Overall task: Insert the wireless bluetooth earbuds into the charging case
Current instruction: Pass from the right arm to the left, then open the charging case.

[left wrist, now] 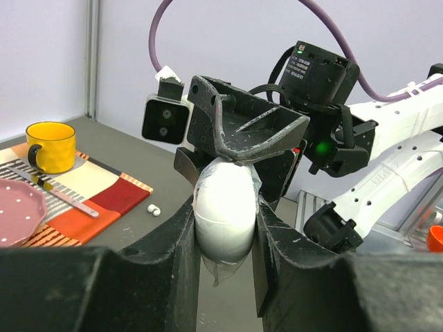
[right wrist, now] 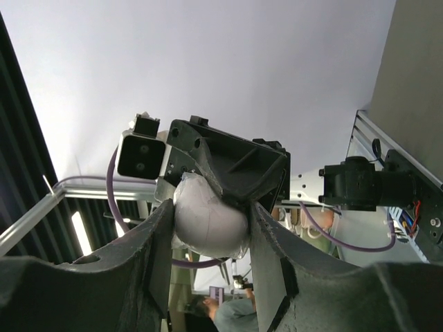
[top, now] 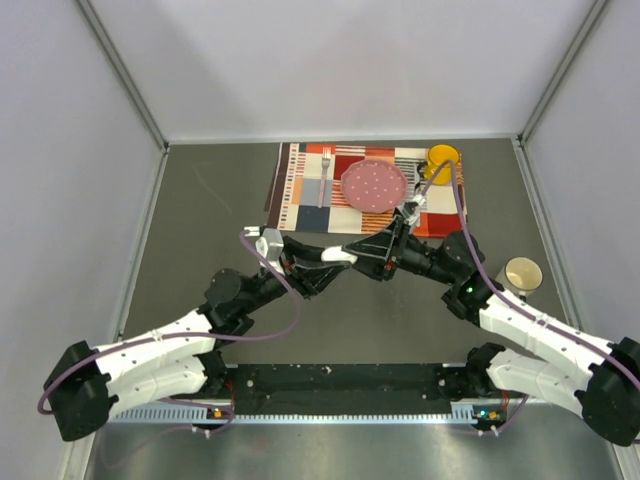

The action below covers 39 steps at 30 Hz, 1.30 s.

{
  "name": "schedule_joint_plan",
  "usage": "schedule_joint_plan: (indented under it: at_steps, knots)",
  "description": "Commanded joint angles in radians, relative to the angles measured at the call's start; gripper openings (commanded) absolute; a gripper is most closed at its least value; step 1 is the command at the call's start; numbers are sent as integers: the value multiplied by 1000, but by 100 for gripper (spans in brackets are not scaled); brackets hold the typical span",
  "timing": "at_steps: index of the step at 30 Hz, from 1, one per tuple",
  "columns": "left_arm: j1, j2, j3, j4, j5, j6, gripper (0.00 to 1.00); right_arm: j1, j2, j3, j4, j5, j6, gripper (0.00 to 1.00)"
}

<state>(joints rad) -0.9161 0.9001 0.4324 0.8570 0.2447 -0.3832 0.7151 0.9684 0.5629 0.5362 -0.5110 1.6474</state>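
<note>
The charging case point(left wrist: 223, 200), a white pebble-like shell wrapped in clear film, hangs in mid-air between both arms. My left gripper point(left wrist: 223, 232) is shut on its lower half, fingers pressed on both sides. My right gripper point(right wrist: 208, 225) is shut on the other end of the case point(right wrist: 208, 207). In the top view the two grippers meet nose to nose over the table's middle, left gripper point(top: 322, 264) and right gripper point(top: 356, 256), with the case point(top: 339, 257) between them. Two tiny white earbuds point(left wrist: 154, 209) lie on the grey table beside the placemat's corner.
A striped placemat point(top: 300, 180) at the back carries a pink plate point(top: 374, 184), a fork point(top: 325, 170) and a yellow mug point(top: 443, 157). A round metal tin point(top: 521, 272) stands at the right. White walls close in the table.
</note>
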Motion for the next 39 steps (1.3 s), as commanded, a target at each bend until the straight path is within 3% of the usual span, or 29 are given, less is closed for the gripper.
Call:
schedule_joint_plan:
  at_steps: [1,4,5,6,8,9,15,20,26,29,34,39]
  knots:
    - [-13,22,17,60,5,-5,8,-3,-16,17,50,-14,-11,0]
    - [-17,26,26,53,19,-3,0,-3,-17,17,38,-18,-14,4]
    - [-20,28,28,50,21,-3,0,-3,-20,15,30,-17,-17,11]
    - [-18,26,28,48,24,-3,0,-3,-20,15,16,-12,-26,28]
    - [-21,23,28,47,33,-2,0,-3,-34,17,-7,-4,-41,44]
    - [-20,20,28,43,36,1,0,-3,-42,18,-22,8,-64,57]
    - [-23,-13,11,33,62,32,0,-3,-124,89,-254,103,-223,84]
    - [-23,-47,-59,154,38,43,0,-3,-197,158,-459,187,-398,87]
    - [-23,-67,-98,221,21,46,0,-3,-241,308,-740,216,-818,88]
    - [-23,-69,-110,247,22,40,0,-3,-240,356,-798,194,-932,88]
    - [-23,-61,-80,206,8,14,0,10,-206,391,-843,137,-988,91]
    - [-23,-15,-41,180,91,-12,0,73,-168,416,-840,172,-1008,91]
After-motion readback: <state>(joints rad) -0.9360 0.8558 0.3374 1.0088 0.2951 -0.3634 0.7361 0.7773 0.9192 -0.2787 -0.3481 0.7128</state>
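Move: The charging case is already pinched by both hands: its middle lies about 2 cm to the right of the left hand's point and some 2 cm to the left of the right hand's, level with both. Two white beads rest on the table about 16 cm ahead of the left hand, 12 cm to its right and roughly 28 cm below. The pink plate is at that same depth, about 38 cm ahead of the left hand and 10 cm right. Rightward, away from the charging case, goes the right hand once its fingers have opened wide and let go; it dips slightly, then draws off about 5 cm, arching up and sinking again, while the wrist rolls and tips the fingers down, some 50 degrees in all. The left hand keeps its pinch on the case and eases back about 2.5 cm. ##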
